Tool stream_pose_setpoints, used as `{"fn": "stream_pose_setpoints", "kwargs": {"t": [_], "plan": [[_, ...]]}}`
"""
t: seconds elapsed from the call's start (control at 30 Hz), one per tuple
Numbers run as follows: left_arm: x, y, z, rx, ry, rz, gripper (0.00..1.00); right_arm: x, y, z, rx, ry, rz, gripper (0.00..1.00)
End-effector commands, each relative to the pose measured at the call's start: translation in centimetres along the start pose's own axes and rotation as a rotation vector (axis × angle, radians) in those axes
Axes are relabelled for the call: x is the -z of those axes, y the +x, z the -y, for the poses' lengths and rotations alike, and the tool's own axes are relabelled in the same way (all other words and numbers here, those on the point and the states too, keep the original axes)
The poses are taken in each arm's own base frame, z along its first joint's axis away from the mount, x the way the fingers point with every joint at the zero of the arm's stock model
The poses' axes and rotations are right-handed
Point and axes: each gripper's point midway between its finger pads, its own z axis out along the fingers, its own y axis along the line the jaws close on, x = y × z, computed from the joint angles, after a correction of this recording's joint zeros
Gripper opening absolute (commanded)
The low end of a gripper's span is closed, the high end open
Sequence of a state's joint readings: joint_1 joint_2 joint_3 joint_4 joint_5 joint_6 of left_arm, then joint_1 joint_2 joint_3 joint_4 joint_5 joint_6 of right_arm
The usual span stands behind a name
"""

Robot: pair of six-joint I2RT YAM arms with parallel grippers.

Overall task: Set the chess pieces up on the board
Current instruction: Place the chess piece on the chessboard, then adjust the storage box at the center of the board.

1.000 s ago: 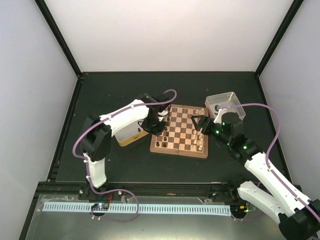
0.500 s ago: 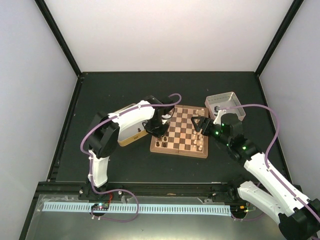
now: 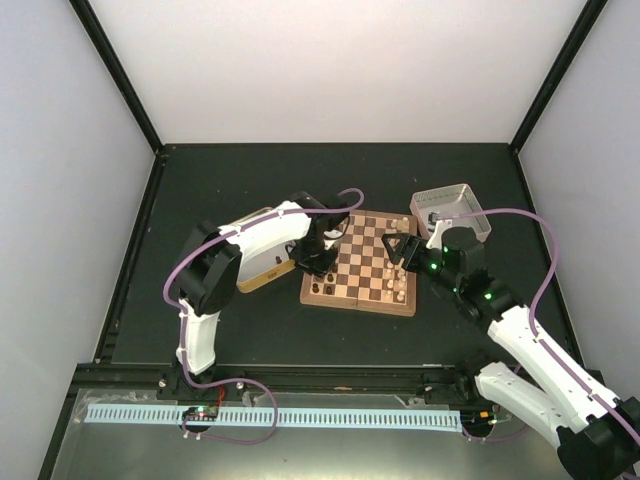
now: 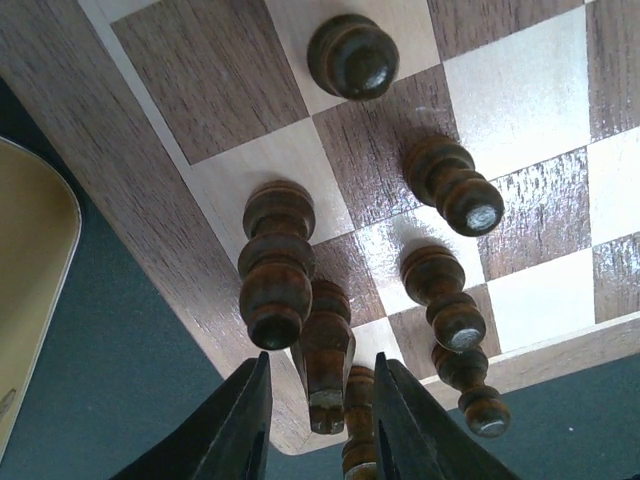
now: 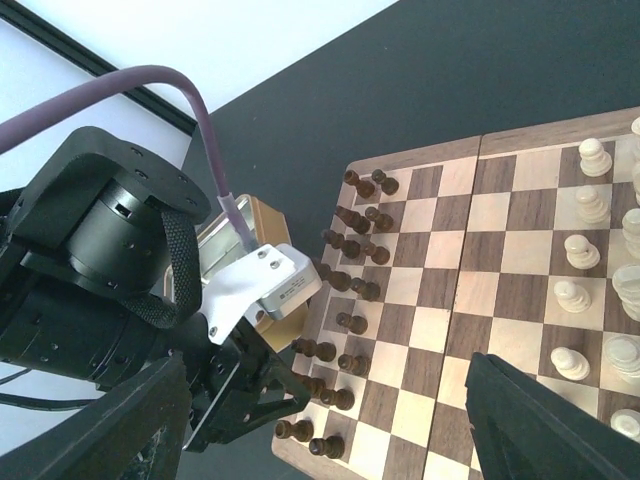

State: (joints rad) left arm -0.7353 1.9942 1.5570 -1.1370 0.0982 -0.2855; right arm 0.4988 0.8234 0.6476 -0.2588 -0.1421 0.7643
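The board (image 3: pixel 365 268) lies mid-table, and its squares fill the left wrist view (image 4: pixel 220 80). Several dark chess pieces (image 4: pixel 275 270) stand in two lines along its left edge, also seen in the right wrist view (image 5: pixel 350 285). My left gripper (image 4: pixel 322 400) is open low over that edge (image 3: pixel 318 258). One dark piece (image 4: pixel 325 355) stands between its fingers with a gap on both sides. My right gripper (image 3: pixel 398 250) is wide open and empty above the board's right half (image 5: pixel 325 430).
Pale cream pieces (image 5: pixel 590 200) stand along the board's right side. A gold tin (image 3: pixel 258 272) sits just left of the board, under the left arm. A silver tin (image 3: pixel 455 205) sits at the back right. Dark table (image 3: pixel 250 180) surrounds the board.
The left arm has shifted slightly right at the board's left edge, then held there. The right arm has not moved.
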Motion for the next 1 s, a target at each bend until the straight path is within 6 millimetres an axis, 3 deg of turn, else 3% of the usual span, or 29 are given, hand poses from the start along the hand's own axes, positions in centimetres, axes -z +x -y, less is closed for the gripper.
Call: {"fn": "stream_pose_setpoints", "kwargs": {"t": [0.0, 0.17, 0.37, 0.5, 0.63, 0.77, 0.97], "plan": [[2.8, -0.9, 0.9, -0.017, 0.026, 0.069, 0.33, 0.2, -0.6, -0.7, 0.008, -0.027, 0.018, 0.76], [5.6, -1.0, 0.0, 0.007, 0.031, 0.162, 0.41, 0.3, -0.7, -0.9, 0.013, -0.022, 0.011, 0.76], [8.2, -0.7, -4.9, 0.143, 0.009, 0.323, 0.4, 0.0, -0.6, -1.0, 0.021, -0.001, -0.036, 0.76], [8.0, -0.1, -9.3, 0.254, -0.002, 0.376, 0.43, -0.5, -0.4, -1.0, 0.029, 0.016, -0.072, 0.76], [8.0, -0.8, -13.2, 0.299, -0.059, 0.401, 0.5, -1.2, -0.3, -0.6, 0.034, 0.052, -0.104, 0.76], [7.8, -2.1, -18.0, 0.294, -0.276, 0.404, 0.65, -2.2, 0.5, 0.6, 0.04, 0.09, -0.126, 0.76], [7.8, -5.3, -22.1, 0.229, -0.401, 0.433, 0.79, -4.5, 1.4, 2.1, 0.063, 0.145, -0.185, 0.76]]}}
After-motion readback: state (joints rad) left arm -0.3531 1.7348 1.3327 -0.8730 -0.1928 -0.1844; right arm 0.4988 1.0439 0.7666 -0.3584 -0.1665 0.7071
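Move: The last dark chess piece lies in the tan box, about 10 cm to the left hand's left, 5 cm ahead and 6 below; the box's middle is some 15 cm left and 7 ahead. The placed knight stands right between the parted fingertips, with the bishop about 3 cm ahead and the corner rook 3 cm behind. From the right hand that loose piece is roughly 26 cm left, 2 ahead and 19 below. The left hand leaves the standing knight with its fingers already parted, rising straight up about 7 cm clear of the pieces before it swings left some 16 cm and forward about 10 over the tan box, sinking again by some 3 cm on the way while the fingers spread wide and tilt to point forward, the hand turning about 20 degrees counter-clockwise. The empty right hand, wide open above the board, starts late and sinks about 3 cm, edging forward and left and tipping down a little. ##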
